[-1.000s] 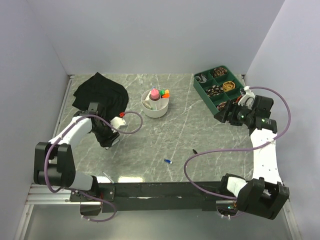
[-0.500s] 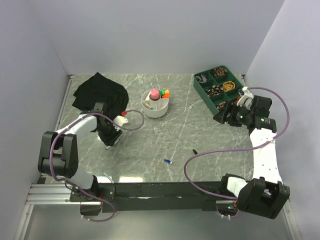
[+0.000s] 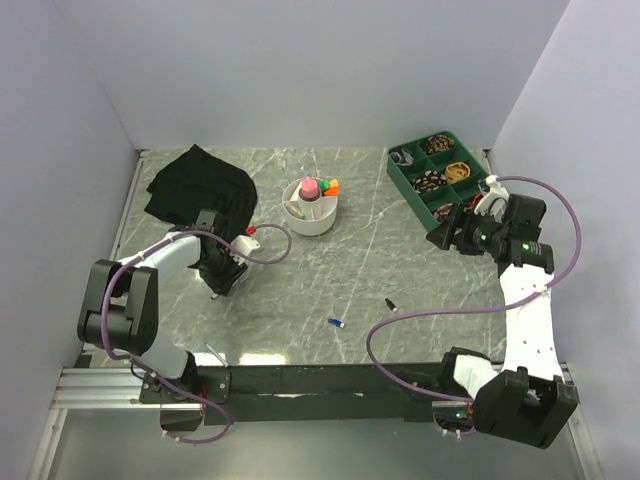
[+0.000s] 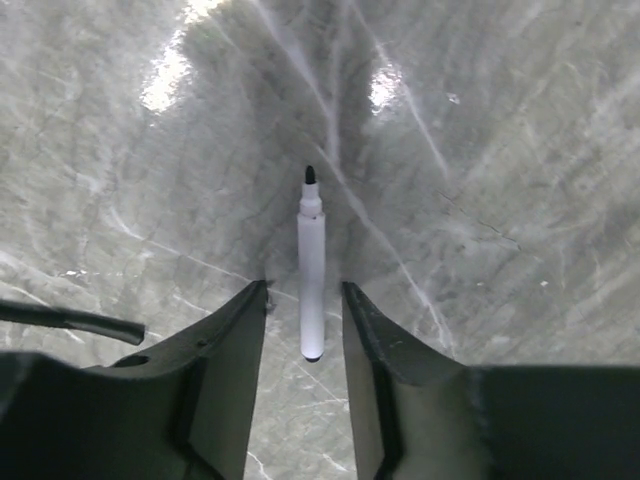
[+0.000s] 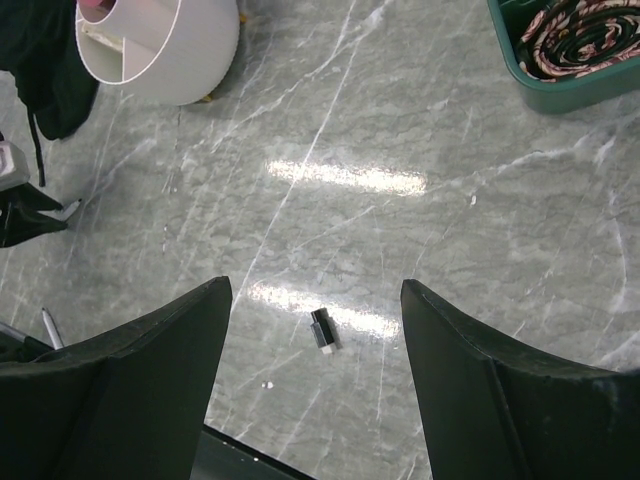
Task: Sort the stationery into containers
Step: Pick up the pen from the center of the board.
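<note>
A thin white pen [image 4: 312,285] with a black tip lies flat on the marble table. My left gripper [image 4: 305,290] straddles its rear end, open, with a narrow gap on each side of the barrel. In the top view the left gripper [image 3: 222,279] sits just in front of the black fabric bag [image 3: 197,188]. The white divided bowl [image 3: 311,212] holds a pink-capped bottle [image 3: 310,187] and orange and green highlighters [image 3: 331,186]. My right gripper [image 5: 315,290] hangs open and empty by the green tray's front corner. A tiny blue piece [image 3: 336,323] lies near the front.
A green compartment tray [image 3: 408,177] with coiled items stands at the back right, its corner in the right wrist view as the tray [image 5: 560,97]. Another thin pen [image 3: 213,352] lies by the front edge. Grey walls close the table on three sides.
The left arm has lowered toward the table and its jaws have narrowed around the white pen. The right arm has barely shifted.
</note>
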Tool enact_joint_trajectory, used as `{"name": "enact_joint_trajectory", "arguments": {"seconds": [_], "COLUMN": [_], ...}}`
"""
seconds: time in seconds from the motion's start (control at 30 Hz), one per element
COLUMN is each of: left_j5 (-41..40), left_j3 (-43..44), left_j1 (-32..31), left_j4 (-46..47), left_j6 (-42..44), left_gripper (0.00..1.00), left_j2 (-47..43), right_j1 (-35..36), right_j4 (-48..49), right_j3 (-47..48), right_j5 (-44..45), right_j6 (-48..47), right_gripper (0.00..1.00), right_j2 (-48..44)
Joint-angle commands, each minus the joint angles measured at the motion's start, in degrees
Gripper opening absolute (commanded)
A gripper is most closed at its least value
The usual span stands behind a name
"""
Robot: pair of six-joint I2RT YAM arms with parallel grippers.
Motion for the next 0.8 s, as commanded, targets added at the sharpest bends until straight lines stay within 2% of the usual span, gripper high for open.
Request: {"name": "enact_joint_trajectory", "arguments": {"seconds": [0.0, 0.07, 0.2, 0.27, 0.3, 0.43, 0.53, 0.57, 0.6, 0.77], "left_j5": [-2.5, -3.1, -3.3, -2.6, -2.2, 1.5, 8.2, 10.4, 16.2, 31.2], "left_j3": [-2.2, -3.4, -5.9, -5.9, -5.8, -1.7, 6.2, 11.4, 14.3, 34.3], "left_j1": [0.0, 0.0, 0.0, 0.0, 0.0, 0.0, 0.0, 0.0, 0.0, -1.1], "left_j4": [0.9, 1.1, 1.4, 1.4, 1.2, -2.8, -9.7, -12.4, -14.9, -29.6], "left_j6": [-0.9, 0.2, 1.7, 1.5, 1.4, 1.1, 2.0, 2.3, 4.6, 8.9], "left_gripper": [0.38, 0.34, 0.14, 0.10, 0.04, 0.01, 0.01, 0.01, 0.01, 0.01], "left_j2": [1.3, 0.8, 0.9, 1.5, 1.7, 1.1, 0.6, 0.5, 0.5, 6.1], "right_j1": [0.4, 0.4, 0.4, 0.4, 0.4, 0.4, 0.4, 0.5, 0.4, 0.6], "right_j4": [0.7, 0.5, 0.8, 1.1, 1.2, 2.0, 3.3, 3.7, 4.2, 10.1], "right_j3": [-0.4, -0.5, -1.0, -1.4, -1.5, -1.6, -1.0, -0.2, 0.1, 1.8], "right_j5": [-0.4, -0.3, -0.4, -0.5, -0.6, -1.7, -3.5, -4.3, -4.9, -13.8], "right_j6": [-0.9, -0.9, -0.4, -0.2, 0.1, 1.9, 5.9, 7.0, 9.1, 16.2], "right_gripper": [0.76, 0.76, 0.76, 0.76, 0.76, 0.76, 0.76, 0.76, 0.76, 0.77], "right_j2": [-2.0, -2.5, -3.1, -3.3, -3.5, -4.0, -3.7, -3.7, -3.2, 0.4]}}
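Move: The pen lies between the left hand's half-open fingertips, its middle roughly 1 cm ahead and 1 cm right, at fingertip height. The bag's cord end is some 4 cm ahead and 5 cm left; a second pen lies about 15 cm back and 2 cm left; the white pot stands about 21 cm ahead and 22 cm right. From the right hand the pen is about 50 cm left, 3 cm back and 21 cm below. Left fingers shut on the pen, then lift it about 8 cm, swinging some 5 cm right and slightly forward. ##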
